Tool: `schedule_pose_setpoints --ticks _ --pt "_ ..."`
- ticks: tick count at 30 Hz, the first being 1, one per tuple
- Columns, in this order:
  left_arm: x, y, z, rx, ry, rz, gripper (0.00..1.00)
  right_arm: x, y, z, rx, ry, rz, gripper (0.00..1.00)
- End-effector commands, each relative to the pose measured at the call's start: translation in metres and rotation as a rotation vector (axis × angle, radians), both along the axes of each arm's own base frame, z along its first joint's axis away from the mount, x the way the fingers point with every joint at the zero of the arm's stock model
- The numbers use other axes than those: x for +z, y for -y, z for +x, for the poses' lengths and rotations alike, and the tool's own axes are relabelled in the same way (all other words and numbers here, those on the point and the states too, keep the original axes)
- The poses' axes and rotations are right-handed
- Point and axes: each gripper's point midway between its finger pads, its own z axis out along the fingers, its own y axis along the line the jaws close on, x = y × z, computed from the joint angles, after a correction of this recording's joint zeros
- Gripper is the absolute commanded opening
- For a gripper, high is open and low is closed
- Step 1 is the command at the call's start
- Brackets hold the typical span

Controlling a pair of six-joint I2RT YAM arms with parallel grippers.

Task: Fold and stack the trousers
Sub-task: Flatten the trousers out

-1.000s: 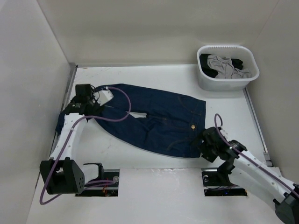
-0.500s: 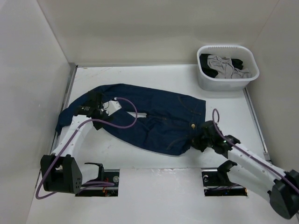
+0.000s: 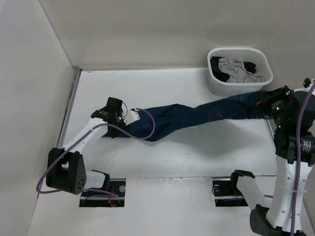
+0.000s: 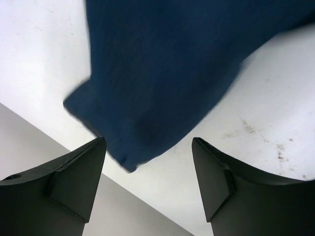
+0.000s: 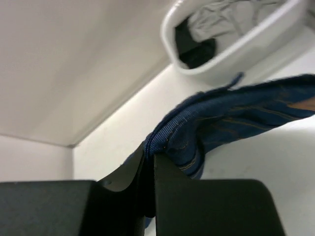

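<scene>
The dark blue denim trousers (image 3: 197,115) are pulled into a long band across the table, from the left leg ends to the raised waistband at the right. My right gripper (image 3: 265,103) is high at the right edge, shut on the waistband fold (image 5: 162,135), and the cloth hangs away from it (image 5: 236,115). My left gripper (image 3: 117,120) hovers over the leg end with its jaws wide apart (image 4: 147,145). A hem corner of the trousers (image 4: 162,73) lies on the table below and between the black fingers (image 4: 74,182), touching neither.
A white plastic basket (image 3: 239,71) with grey and black clothes stands at the back right, also in the right wrist view (image 5: 221,46). Walls close in the left, back and right. The white table (image 3: 162,157) has a metal rail along its left side.
The right gripper closed on the waistband and swung up and far right, dragging the flat trousers into a stretched band. The left gripper shifted right and nearer, staying open.
</scene>
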Motion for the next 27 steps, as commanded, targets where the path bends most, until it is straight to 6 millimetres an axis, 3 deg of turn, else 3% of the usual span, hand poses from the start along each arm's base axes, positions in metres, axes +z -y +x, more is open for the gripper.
schedule_pose_setpoints --ticks 1,4,9,18,20,23,27 --pt "-0.008 -0.014 0.003 0.031 0.011 0.012 0.7 -0.057 0.003 -0.008 0.077 -0.19 -0.057 0.0" --pt "-0.026 -0.028 -0.012 0.024 -0.053 0.036 0.7 -0.081 0.001 -0.008 0.087 -0.209 -0.014 0.0" --pt "-0.05 -0.017 -0.032 -0.054 -0.112 0.002 0.69 -0.103 0.001 -0.006 0.079 -0.229 0.018 0.01" --pt "-0.045 0.022 0.009 -0.07 0.09 -0.099 0.64 -0.117 0.002 -0.007 0.069 -0.245 0.035 0.01" --pt "-0.054 0.027 0.011 -0.088 0.088 -0.099 0.55 -0.119 0.002 -0.007 0.067 -0.243 0.041 0.01" --pt "-0.067 0.035 0.009 -0.098 0.052 -0.097 0.19 -0.119 0.002 -0.006 0.063 -0.235 0.057 0.01" --pt "-0.056 0.038 0.011 -0.067 0.054 -0.109 0.0 -0.12 0.002 -0.007 0.06 -0.23 0.061 0.01"
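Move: The trouser leg's end lies about 7 cm below the open left fingers, roughly 1 cm ahead and 2 cm to the right. From the right hand, which holds the waist end up high, the same leg end is some 60 cm to the left, 4 cm farther out and about 39 cm lower. The white basket stands about 30 cm ahead of the right hand, 8 cm to its right and some 33 cm below. Sink the left gripper about 7 cm onto the leg end, swinging roughly 4 cm back and a little left, then forward again and to the right as its fingers shut and pinch the cloth. Meanwhile keep the right grip on the waist and lower it fast by about 13 cm, tipping the fingers down some 20 degrees, then hold it there. ##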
